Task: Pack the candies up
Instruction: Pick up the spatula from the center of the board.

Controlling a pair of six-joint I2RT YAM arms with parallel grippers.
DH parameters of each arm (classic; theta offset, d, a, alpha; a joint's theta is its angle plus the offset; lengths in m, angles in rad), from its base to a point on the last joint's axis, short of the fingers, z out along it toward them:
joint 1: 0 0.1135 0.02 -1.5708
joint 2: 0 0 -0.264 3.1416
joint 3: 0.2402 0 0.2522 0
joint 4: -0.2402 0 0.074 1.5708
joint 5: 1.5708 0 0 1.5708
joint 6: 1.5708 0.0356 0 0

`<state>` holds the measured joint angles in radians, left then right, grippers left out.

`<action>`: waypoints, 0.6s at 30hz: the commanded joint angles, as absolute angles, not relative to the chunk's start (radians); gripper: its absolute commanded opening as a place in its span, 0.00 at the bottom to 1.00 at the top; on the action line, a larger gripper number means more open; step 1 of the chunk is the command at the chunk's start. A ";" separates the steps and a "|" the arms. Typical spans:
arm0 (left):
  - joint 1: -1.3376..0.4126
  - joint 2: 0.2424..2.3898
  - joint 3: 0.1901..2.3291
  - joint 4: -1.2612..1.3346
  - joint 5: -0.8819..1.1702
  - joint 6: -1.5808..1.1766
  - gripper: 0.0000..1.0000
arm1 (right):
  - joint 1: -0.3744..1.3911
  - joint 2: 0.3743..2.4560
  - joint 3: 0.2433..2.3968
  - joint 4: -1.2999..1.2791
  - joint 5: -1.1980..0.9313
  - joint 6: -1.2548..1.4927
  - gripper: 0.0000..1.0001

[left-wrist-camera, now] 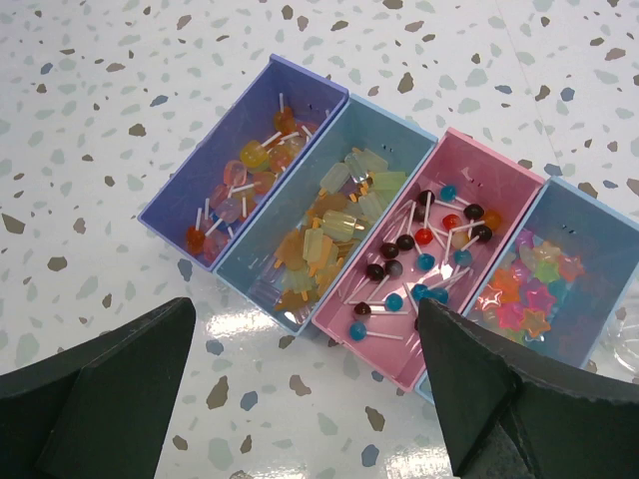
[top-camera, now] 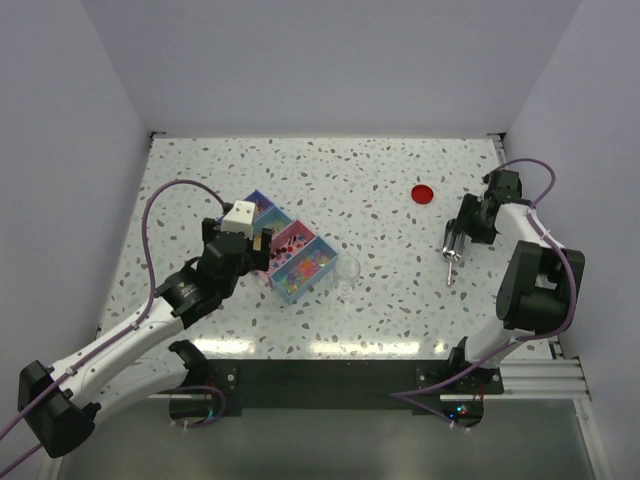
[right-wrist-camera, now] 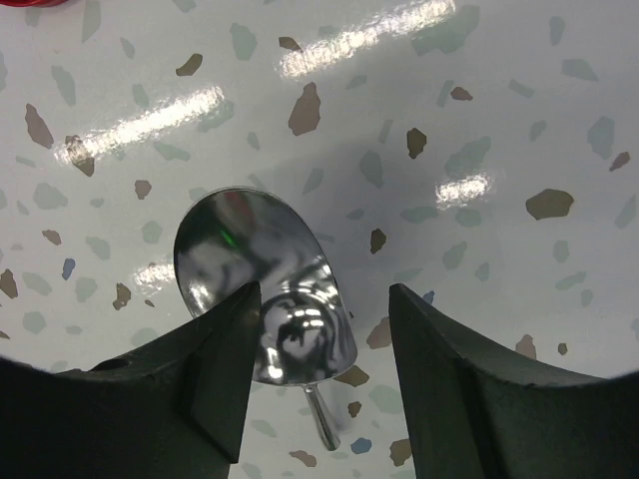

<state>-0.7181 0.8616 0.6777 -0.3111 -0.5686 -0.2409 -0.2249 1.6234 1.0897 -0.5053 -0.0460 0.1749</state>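
Observation:
The candies point(left-wrist-camera: 331, 228) lie sorted in four small bins side by side: purple point(left-wrist-camera: 186, 180), light blue point(left-wrist-camera: 262, 267), pink point(left-wrist-camera: 469, 329) and blue point(left-wrist-camera: 597, 239). They are lollipops, yellow pieces and star shapes. In the top view the bins point(top-camera: 292, 250) sit left of centre. My left gripper point(left-wrist-camera: 305, 399) hovers open at their left end, nothing between its fingers. My right gripper point(right-wrist-camera: 324, 294) stands open over a shiny metal scoop point(right-wrist-camera: 262, 284). The scoop's bowl lies between the fingers, by the left one, with a gap to the right one.
A clear cup point(top-camera: 348, 272) stands just right of the bins. A round red lid point(top-camera: 424, 193) lies at the back right. The scoop point(top-camera: 452, 258) lies on the speckled table point(top-camera: 380, 170) beside the right arm. White walls close the back and sides.

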 commanded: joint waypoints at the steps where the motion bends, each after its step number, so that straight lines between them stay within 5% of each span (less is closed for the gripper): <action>1: -0.713 0.848 0.675 -0.239 -0.620 -0.213 0.98 | -0.230 1.654 1.115 -0.436 -0.115 0.156 0.57; 8: -0.710 0.859 0.673 -0.235 -0.623 -0.202 0.98 | -0.232 1.678 1.118 -0.431 -0.114 0.141 0.41; 18: -0.712 0.887 0.681 -0.230 -0.584 -0.201 0.98 | -0.232 1.629 1.086 -0.423 -0.098 0.159 0.04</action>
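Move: The spatula lies almost under my right hand, its middle about 3 cm to the left, 3 cm back and 3 cm below, with the scoop end beneath my fingers and the handle towards me. The red lid is roughly 10 cm ahead and 10 cm left; the clear jar is some 25 cm left and 8 cm back. From my left hand the spatula is about 43 cm right, 6 cm ahead and 15 cm lower. I lower my right hand the last 1.5 cm or so onto the scoop, edging slightly forward and left, one finger over the bowl and the other outside its right wall. I then hold that height and close the fingers from a bit over half open to nearly shut, pinching the scoop's right rim between the tips. ##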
